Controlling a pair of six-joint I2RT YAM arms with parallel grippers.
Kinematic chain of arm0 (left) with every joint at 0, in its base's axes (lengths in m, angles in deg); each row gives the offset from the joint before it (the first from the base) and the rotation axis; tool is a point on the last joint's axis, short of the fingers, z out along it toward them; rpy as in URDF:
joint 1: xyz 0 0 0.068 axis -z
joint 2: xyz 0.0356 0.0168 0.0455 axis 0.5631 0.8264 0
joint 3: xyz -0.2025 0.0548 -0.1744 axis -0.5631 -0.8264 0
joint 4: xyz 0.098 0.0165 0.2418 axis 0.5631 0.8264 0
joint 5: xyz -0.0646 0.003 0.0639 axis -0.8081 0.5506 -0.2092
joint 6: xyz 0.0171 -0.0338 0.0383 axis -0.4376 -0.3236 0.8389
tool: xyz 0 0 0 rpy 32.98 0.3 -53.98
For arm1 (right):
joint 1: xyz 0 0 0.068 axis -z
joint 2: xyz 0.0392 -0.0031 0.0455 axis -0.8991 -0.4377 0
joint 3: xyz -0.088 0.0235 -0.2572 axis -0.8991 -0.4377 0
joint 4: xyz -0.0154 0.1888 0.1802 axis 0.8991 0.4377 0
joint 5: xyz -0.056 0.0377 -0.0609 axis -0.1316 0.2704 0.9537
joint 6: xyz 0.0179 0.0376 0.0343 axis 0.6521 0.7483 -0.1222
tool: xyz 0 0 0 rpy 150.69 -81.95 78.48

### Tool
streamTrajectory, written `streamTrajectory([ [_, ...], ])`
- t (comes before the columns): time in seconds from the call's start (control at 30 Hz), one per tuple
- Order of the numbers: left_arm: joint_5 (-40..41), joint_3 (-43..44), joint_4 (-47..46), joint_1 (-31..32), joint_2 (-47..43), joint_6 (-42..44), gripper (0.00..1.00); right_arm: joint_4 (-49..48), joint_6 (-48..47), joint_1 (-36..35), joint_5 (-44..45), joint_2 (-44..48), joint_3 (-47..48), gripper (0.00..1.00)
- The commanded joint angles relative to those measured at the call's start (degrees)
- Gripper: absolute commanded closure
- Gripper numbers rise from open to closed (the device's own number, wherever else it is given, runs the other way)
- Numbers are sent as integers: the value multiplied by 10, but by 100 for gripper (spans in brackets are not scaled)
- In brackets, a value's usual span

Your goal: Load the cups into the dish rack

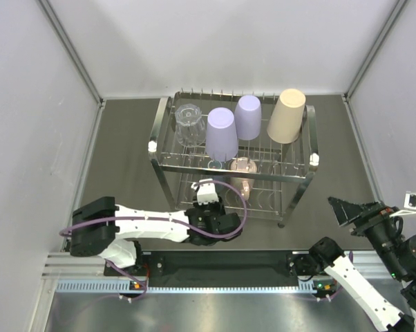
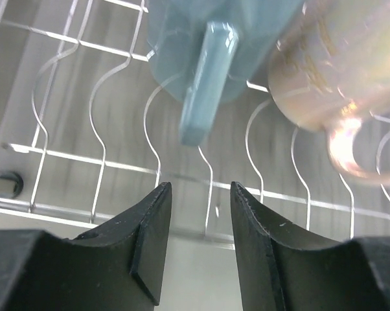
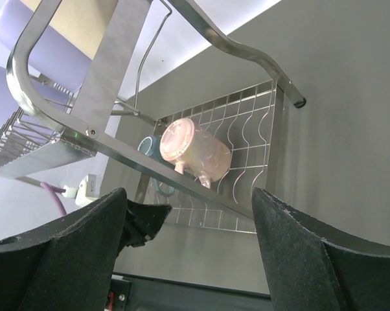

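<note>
The dish rack [image 1: 164,114] stands mid-table. On its upper tier are a clear glass [image 1: 188,123], two lavender tumblers [image 1: 222,133] [image 1: 248,116] and a beige tumbler [image 1: 287,115]. On the lower tier a pink mug [image 1: 242,173] stands upside down beside a teal mug [image 2: 205,39], whose handle points toward my left gripper [image 2: 200,188]. That gripper is open and empty just short of the handle, at the rack's front edge. My right gripper [image 3: 188,194] is open and empty, off to the rack's right [image 1: 343,211], and sees both mugs [image 3: 195,149] [image 3: 149,152].
The wavy wire floor of the lower tier [image 2: 104,116] runs under the mugs. A rack leg foot [image 2: 7,183] stands at the left. Grey walls close in the table on three sides, and a metal rail [image 1: 215,283] runs along the near edge.
</note>
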Motion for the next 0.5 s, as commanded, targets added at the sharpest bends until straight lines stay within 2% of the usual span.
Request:
streamTrajectory([
  [0.0,-21,-14,7,15,-30,-18,54,-8,5,-11,-2,6,1,22],
  [0.13,-32,-27,6,47,-53,-23,55,-6,3,-10,0,9,2,22],
  [0.33,-94,-36,-20,121,-81,55,55,-1,1,-10,0,15,4,22],
  [0.47,-121,-66,-24,152,-122,66,57,2,-2,-11,1,15,14,22],
])
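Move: The teal mug, just left on the lower rack with its handle towards the left hand, has its middle about 8 cm ahead, 1 cm right and 1 cm below. The pink mug stands level with it, roughly 11 cm to the hand's right; the lower rack's front rail runs some 6 cm beneath the fingers, 1 cm ahead. From the idle right hand the teal mug lies about 15 cm ahead, 28 cm left and 22 cm down. The open left hand backs about 9 cm away from the teal mug, drifting right and swinging 20 degrees clockwise. ##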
